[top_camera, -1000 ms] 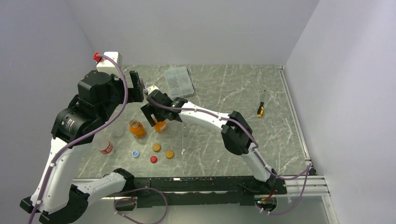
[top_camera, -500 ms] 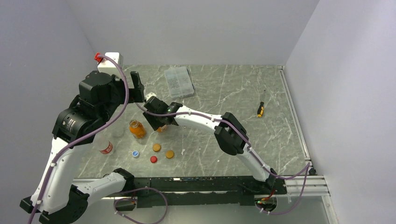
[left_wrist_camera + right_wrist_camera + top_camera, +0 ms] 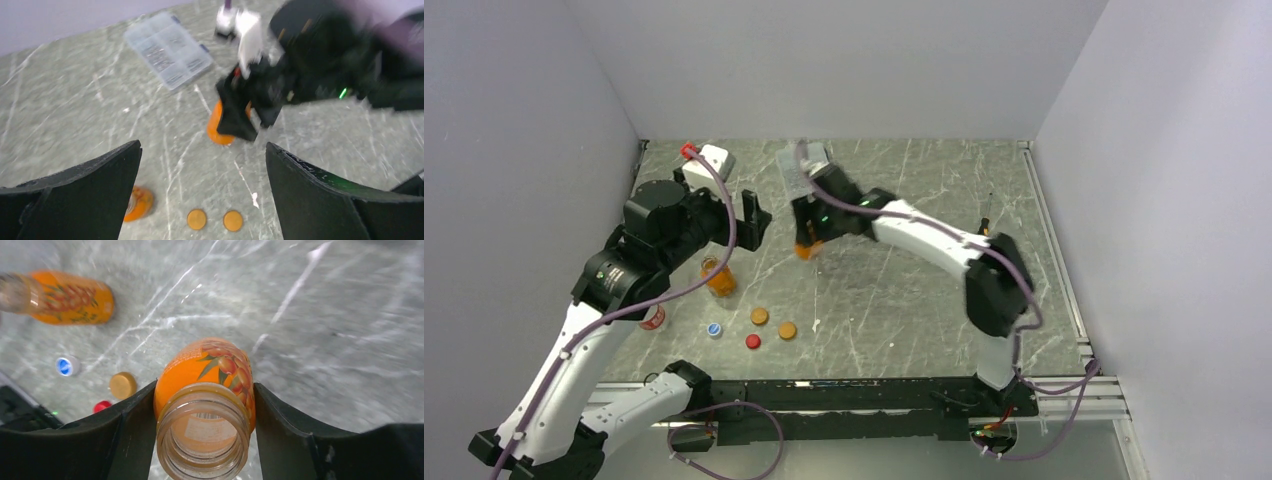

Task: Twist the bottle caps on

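Note:
My right gripper [image 3: 808, 238] is shut on an uncapped orange bottle [image 3: 205, 375]; its fingers [image 3: 135, 430] press both sides of the body and the open neck faces the wrist camera. In the left wrist view the same bottle [image 3: 216, 129] shows under the right gripper's black fingers. A second orange bottle [image 3: 718, 277] stands left of it, uncapped. My left gripper [image 3: 754, 218] hangs open above the table, holding nothing. Two orange caps [image 3: 759, 316] [image 3: 787, 330], a red cap [image 3: 753, 341] and a blue-and-white cap [image 3: 714, 328] lie near the front. A clear bottle with a red label [image 3: 652, 318] lies at the left.
A clear compartment box [image 3: 167, 50] sits at the back, partly behind the right arm in the top view. A screwdriver [image 3: 989, 205] lies at the right, half hidden by the right forearm. Walls enclose the table on three sides.
The right gripper closed on the orange bottle and carried it back and to the right. The left arm swung right, its gripper still open.

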You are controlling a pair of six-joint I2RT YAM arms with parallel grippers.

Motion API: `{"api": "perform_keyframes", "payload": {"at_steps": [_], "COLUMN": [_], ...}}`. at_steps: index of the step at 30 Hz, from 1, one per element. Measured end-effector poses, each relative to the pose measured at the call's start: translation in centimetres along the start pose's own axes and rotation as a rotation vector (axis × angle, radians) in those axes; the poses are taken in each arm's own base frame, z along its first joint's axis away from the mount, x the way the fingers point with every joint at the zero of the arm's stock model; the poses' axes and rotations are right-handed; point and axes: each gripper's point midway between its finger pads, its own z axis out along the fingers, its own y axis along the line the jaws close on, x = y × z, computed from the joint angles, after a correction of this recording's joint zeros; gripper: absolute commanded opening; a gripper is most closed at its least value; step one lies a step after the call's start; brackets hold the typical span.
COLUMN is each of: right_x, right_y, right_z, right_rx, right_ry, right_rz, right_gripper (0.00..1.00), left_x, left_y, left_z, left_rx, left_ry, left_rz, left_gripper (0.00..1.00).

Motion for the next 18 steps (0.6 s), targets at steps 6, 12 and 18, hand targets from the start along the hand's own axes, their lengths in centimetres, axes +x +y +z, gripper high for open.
{"api": "perform_keyframes", "payload": {"at_steps": [6,12,18], "right_x": [-5.3,-5.8,-5.6], "right_y": [-3.5,-1.9,1.4], "right_z": [-10.7,-18.3,-22.6], "right_rx": [-0.098,-0.266,-0.434], "right_ry": [-0.214,-0.308,-0.328], "right_rz": [0.162,0.188,0.177], "right_gripper": [0.38,0.41,0.43], "left_x": [1.5,2.7,3.3], "left_y": [-3.8,-8.0,-10.7], "left_z": [1.4,2.0,2.4], "left_rx": [0.237,0.509,0.686], "left_ry": [-0.038,-0.082,-0.142], "left_rz": [0.071,0.151,0.264], "left_gripper": [0.99,0.99,0.99]}}
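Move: The orange bottle in the right hand, already clear of the table, lies about 11 cm to the left hand's right, 6 cm ahead and 24 cm below. From that hand the other orange bottle stands some 11 cm left, 2 cm ahead and 30 cm down; the nearer brown cap is almost beneath, 3 cm back and 36 cm down. For the right hand, the left gripper is about 11 cm left, 6 cm back and 24 cm above. Upward by some 20 cm goes the right hand, keeping its grip on the orange bottle, first drifting right about 9 cm and then drawing back, while it rolls some 30 degrees so its fingers swing up to point mostly left. The left hand sweeps right about 10 cm, slightly back and down, turning some 40 degrees clockwise to bring its wide-open fingers round towards the held bottle. ##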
